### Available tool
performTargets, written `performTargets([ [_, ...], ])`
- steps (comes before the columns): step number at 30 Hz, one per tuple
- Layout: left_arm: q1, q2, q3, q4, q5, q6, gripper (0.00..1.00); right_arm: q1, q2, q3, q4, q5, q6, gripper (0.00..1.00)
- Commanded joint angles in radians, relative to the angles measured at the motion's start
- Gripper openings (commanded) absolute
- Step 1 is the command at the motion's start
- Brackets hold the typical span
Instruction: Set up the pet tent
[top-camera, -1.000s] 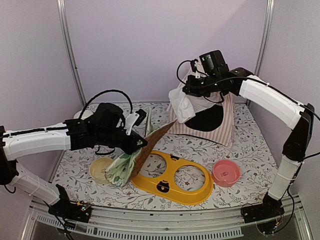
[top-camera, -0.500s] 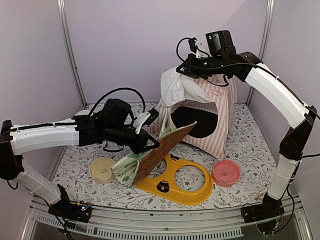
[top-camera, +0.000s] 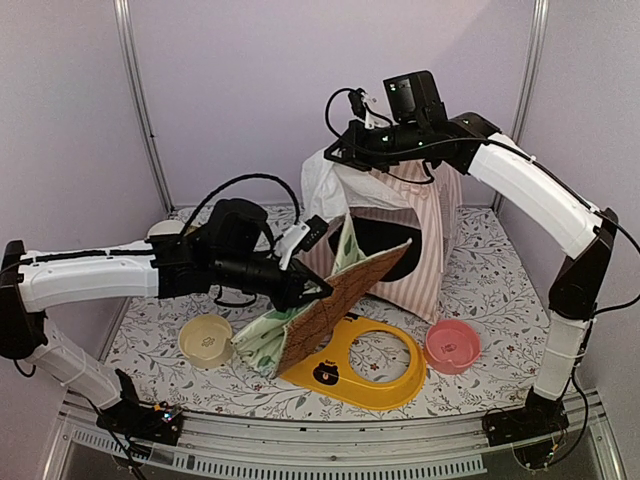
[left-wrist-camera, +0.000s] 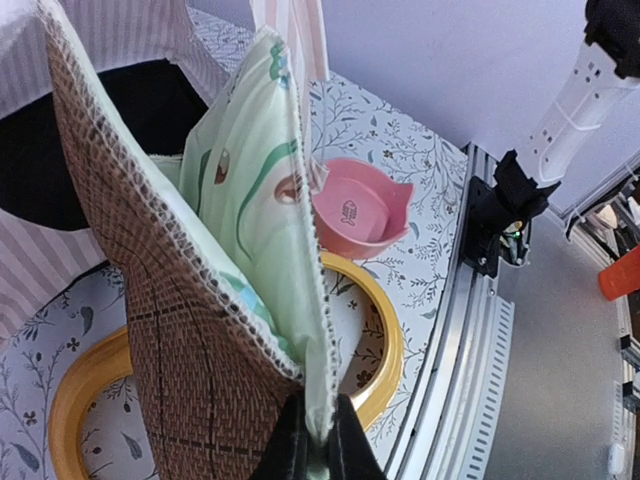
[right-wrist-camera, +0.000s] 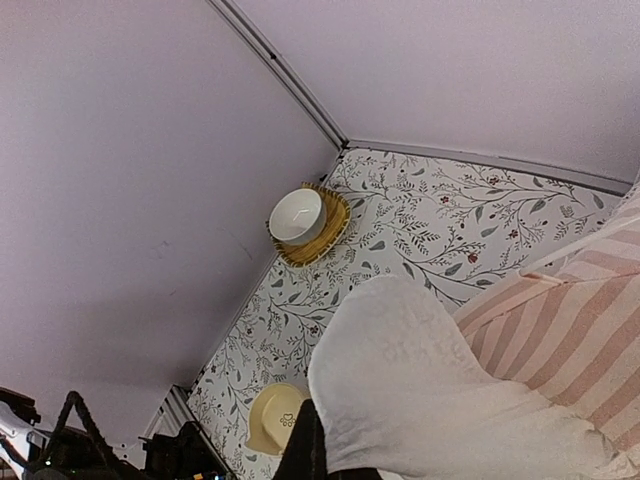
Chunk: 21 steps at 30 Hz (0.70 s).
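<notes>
The pet tent (top-camera: 432, 235), pink-and-white striped with a dark round doorway, is held upright at the back of the table. My right gripper (top-camera: 338, 155) is shut on its top, where the white lace curtain (top-camera: 322, 182) bunches. In the right wrist view the lace (right-wrist-camera: 430, 400) and the striped fabric (right-wrist-camera: 575, 330) fill the lower right beside my right gripper (right-wrist-camera: 318, 462). My left gripper (top-camera: 318, 291) is shut on the edge of the brown quilted mat (top-camera: 335, 305). The mat tilts up with its far corner at the doorway. The left wrist view shows my left gripper (left-wrist-camera: 318, 452) pinching the mat's green underside (left-wrist-camera: 262, 210).
A yellow two-hole bowl stand (top-camera: 385, 372) lies at the front under the mat. A pink bowl (top-camera: 452, 345) sits to its right and a cream bowl (top-camera: 205, 338) to its left. A white bowl on a woven coaster (right-wrist-camera: 298, 216) stands at the back left.
My right arm has lifted the tent a little higher and shifted it left. My left arm has carried the mat rightward and up toward the doorway.
</notes>
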Motion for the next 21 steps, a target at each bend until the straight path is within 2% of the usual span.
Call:
performTargets([
  [1, 0.031, 0.057, 0.065, 0.040, -0.057, -0.034, 0.00, 0.027, 0.016, 0.024, 0.059, -0.028, 0.037, 0.00],
  [7, 0.043, 0.169, 0.171, -0.030, -0.130, -0.056, 0.00, 0.049, 0.023, 0.025, 0.077, -0.035, 0.063, 0.00],
  [21, 0.066, 0.352, 0.330, 0.019, -0.278, -0.082, 0.02, 0.068, 0.048, -0.027, 0.096, -0.005, 0.083, 0.00],
])
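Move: The left hand holds the folded brown mat; the tent opening lies about 18 cm ahead of it, 12 cm to its right and 10 cm lower. The yellow feeder tray is some 22 cm below and 5 cm right, level fore and aft; the pink bowl is about 30 cm right, also level fore and aft. From the right hand, already holding the white door flap, the opening lies roughly level fore and aft, 8 cm right, 28 cm below. Left hand pushes the gripped mat some 10 cm forward towards the tent opening; right draws the flap left. ##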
